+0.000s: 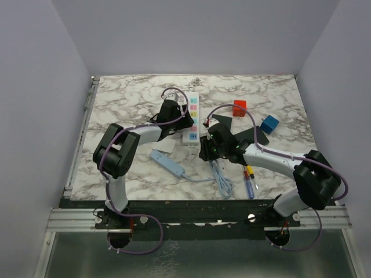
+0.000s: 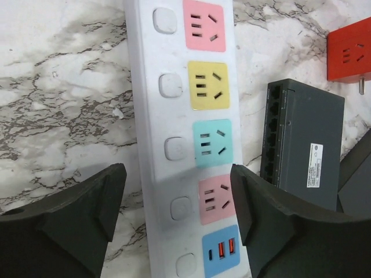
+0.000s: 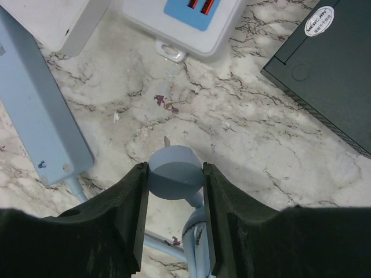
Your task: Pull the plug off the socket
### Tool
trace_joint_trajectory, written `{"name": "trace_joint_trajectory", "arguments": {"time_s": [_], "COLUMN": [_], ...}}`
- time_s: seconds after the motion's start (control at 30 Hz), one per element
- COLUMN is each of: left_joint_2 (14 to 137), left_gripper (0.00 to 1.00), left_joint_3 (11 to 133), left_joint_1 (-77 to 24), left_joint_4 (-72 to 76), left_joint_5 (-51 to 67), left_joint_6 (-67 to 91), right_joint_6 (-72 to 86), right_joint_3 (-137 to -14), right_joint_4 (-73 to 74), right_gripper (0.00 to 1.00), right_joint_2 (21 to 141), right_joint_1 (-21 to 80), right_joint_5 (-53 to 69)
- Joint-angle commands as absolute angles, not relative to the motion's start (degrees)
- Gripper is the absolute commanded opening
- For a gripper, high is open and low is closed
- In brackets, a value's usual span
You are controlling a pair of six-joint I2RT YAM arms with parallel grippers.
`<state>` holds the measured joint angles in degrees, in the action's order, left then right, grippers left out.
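The socket (image 2: 179,133) is a long white power strip with pink, yellow, green and blue panels, and every outlet in view is bare. It lies at table centre (image 1: 191,119). My left gripper (image 2: 177,202) is open, with one finger on each side of the strip near its USB end. My right gripper (image 3: 174,179) is shut on the round light-blue plug (image 3: 175,174). It holds the plug above the marble with a prong showing, a short way from the socket's end (image 3: 185,23). The plug's pale cable hangs between the fingers.
A black network switch (image 2: 301,145) lies right of the strip. A red adapter (image 1: 240,108) and a blue cube (image 1: 269,124) are to the right of it. A light-blue bar (image 3: 35,110), a white flat box (image 3: 52,17), a coiled cable (image 1: 222,179) and screwdrivers (image 1: 249,179) lie in front.
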<state>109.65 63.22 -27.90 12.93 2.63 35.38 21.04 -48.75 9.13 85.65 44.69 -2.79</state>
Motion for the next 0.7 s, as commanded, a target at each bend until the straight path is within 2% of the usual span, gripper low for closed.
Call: {"name": "trace_joint_trajectory", "arguments": {"time_s": [0.0,0.03,0.07,0.13,0.3,0.33,0.4,0.67], "left_joint_2": [107.52,106.89,106.12,104.82,100.42,99.28,97.10,87.45], "left_gripper": [0.88,0.96,0.98,0.99,0.99,0.99,0.99,0.99], "left_joint_3": [64.26,64.40,64.54,64.63,62.85,62.13,60.47,53.23], "left_joint_1": [-27.86,-27.86,-27.86,-27.86,-27.86,-27.86,-27.86,-27.63], "left_joint_4": [10.37,9.77,8.98,7.90,6.98,6.98,6.96,7.33], "left_joint_5": [-0.25,-1.44,-2.68,-4.18,-8.14,-9.57,-11.77,-21.82], "left_joint_6": [33.33,32.97,32.38,31.54,30.60,30.59,30.59,32.54], "right_joint_6": [21.63,21.63,21.60,21.40,21.44,21.73,22.14,22.67], "right_joint_3": [-50.42,-49.96,-49.70,-49.74,-49.29,-49.29,-49.26,-50.79], "right_joint_4": [6.35,5.99,5.52,5.54,4.74,4.60,4.46,5.98], "right_gripper": [0.47,0.52,0.61,0.72,0.90,0.97,1.00,1.00], "right_joint_2": [86.14,85.97,85.88,85.83,85.70,85.65,85.53,83.68], "right_joint_1": [44.89,44.87,44.83,44.91,44.88,44.91,44.84,44.65], "right_joint_5": [-4.25,-4.13,-4.05,-3.78,-3.00,-2.86,-2.99,-7.47]}}
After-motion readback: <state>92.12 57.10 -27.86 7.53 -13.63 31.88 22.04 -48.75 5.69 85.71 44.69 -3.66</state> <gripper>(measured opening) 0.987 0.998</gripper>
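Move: The plug is between the right hand's shut fingers, just above the bare table. From there the socket strip's middle lies about 16 cm ahead and 5 cm left, the dark box 14 cm ahead and 6 cm right, the light-blue bar 12 cm left and 2 cm back, and the cable bundle 8 cm back, 6 cm right. The left hand, already opening, straddles the strip, whose middle is 2 cm ahead and 1 cm right; the dark box is 12 cm right of that hand, about level with it. The plug is let go by the right fingers, which spread wide while that hand all but stays put, easing only about 1 cm forward, left and up. The socket strip is left behind by the left hand: its fingers finish opening, it slides sideways to the left, then lifts clear, in all some 8 cm up and 6 cm left, turning roughly 10 degrees counter-clockwise and tipping its fingers upward. ##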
